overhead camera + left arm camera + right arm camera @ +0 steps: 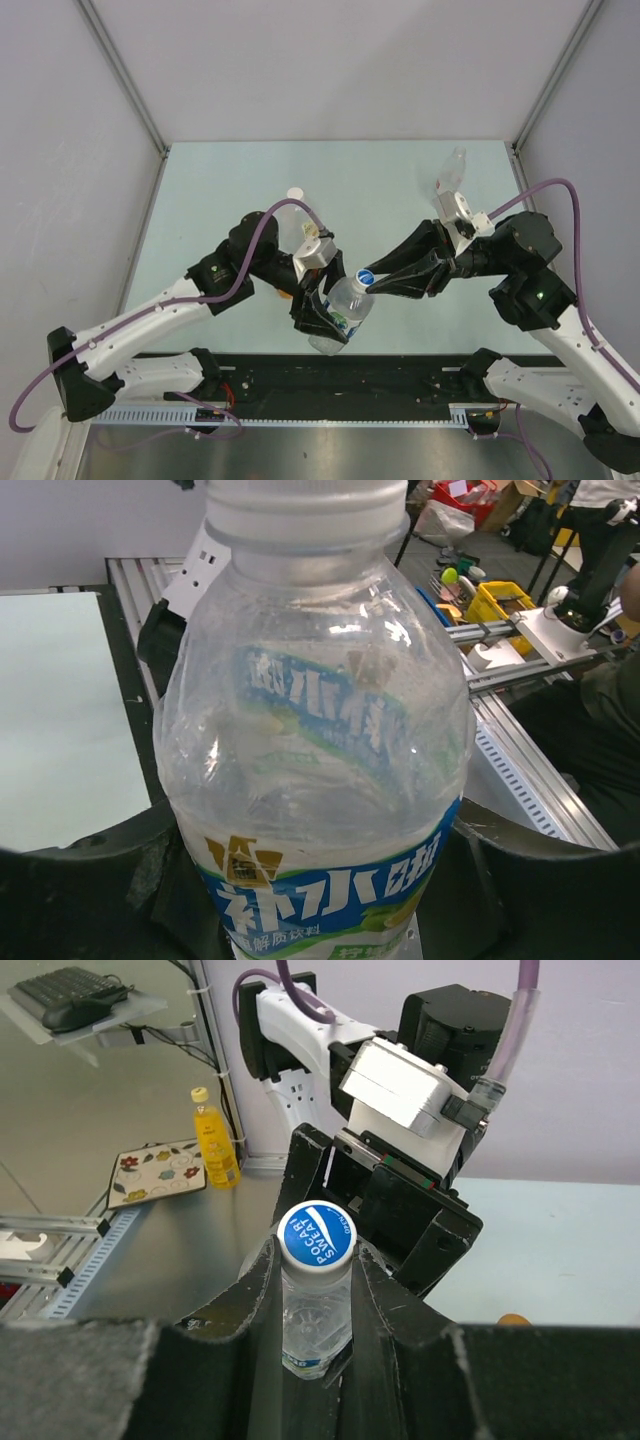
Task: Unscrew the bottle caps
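My left gripper (330, 312) is shut on the mid-sized clear bottle (347, 302) with the blue label and holds it tilted above the table's near edge. In the left wrist view the bottle (310, 730) fills the frame between the black fingers (90, 900). My right gripper (366, 279) is shut on its blue cap (363, 275). In the right wrist view the blue cap with the white mark (317, 1237) sits between the two fingertips (262, 1280), which touch its sides. The clear neck (316, 1315) shows below it.
A large clear bottle (287, 222) with a white cap (295, 193) lies behind my left arm. A small slim bottle (453, 172) lies at the back right behind my right wrist. A small orange thing (285, 295) shows under my left wrist. Grey walls enclose the pale green table (220, 180).
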Action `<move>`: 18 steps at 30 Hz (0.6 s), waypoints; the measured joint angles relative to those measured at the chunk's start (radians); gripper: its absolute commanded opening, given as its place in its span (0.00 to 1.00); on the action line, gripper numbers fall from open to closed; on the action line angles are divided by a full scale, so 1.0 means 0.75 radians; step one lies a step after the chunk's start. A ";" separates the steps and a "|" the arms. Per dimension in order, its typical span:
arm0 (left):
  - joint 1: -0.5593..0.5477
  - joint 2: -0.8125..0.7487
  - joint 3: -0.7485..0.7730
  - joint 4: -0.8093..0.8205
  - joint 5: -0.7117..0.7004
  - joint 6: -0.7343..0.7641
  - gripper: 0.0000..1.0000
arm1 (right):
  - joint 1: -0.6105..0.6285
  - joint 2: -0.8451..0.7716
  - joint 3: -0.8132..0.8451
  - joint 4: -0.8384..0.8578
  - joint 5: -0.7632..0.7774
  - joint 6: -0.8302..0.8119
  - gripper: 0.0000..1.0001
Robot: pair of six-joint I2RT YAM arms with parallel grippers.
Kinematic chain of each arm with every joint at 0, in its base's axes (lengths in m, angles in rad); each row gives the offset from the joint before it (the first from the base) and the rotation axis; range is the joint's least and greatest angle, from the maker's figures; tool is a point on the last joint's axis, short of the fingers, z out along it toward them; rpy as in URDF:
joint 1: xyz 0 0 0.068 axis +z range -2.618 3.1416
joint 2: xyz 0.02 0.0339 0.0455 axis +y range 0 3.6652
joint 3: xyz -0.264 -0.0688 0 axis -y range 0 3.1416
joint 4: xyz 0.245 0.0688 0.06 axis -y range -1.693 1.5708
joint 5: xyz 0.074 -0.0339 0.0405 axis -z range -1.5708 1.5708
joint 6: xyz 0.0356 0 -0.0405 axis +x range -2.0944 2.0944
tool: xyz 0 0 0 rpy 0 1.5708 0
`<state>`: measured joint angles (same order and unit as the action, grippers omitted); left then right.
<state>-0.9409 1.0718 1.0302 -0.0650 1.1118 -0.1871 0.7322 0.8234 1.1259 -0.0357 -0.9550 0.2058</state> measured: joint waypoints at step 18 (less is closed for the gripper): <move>0.030 -0.017 0.039 -0.137 -0.268 0.148 0.00 | -0.099 -0.046 -0.025 -0.164 0.216 0.017 0.96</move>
<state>-0.9184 1.0592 1.0595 -0.1680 0.9108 -0.0761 0.6582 0.7891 1.1072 -0.1589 -0.7933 0.2188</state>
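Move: The bottle's blue cap sits right between the right hand's fingertips, about 1 cm to the left of the hand point and level with it. From the left hand, still gripping the bottle's body, the cap is some 9 cm up, 4 cm to the right and 2 cm ahead. The orange bottle stands about 13 cm ahead and 17 cm left of the right hand, the white-capped bottle roughly 26 cm ahead and 13 cm left, both some 35 cm below. The blue cap is released: after barely drifting at first, the right fingers spread from their pinch to nearly wide open, while that hand goes forward about 4 cm, sinks some 2 cm and turns clockwise about 15 degrees. The left hand keeps its grip on the bottle and carries it forward about 4 cm beside it, turning counter-clockwise about 10 degrees. ##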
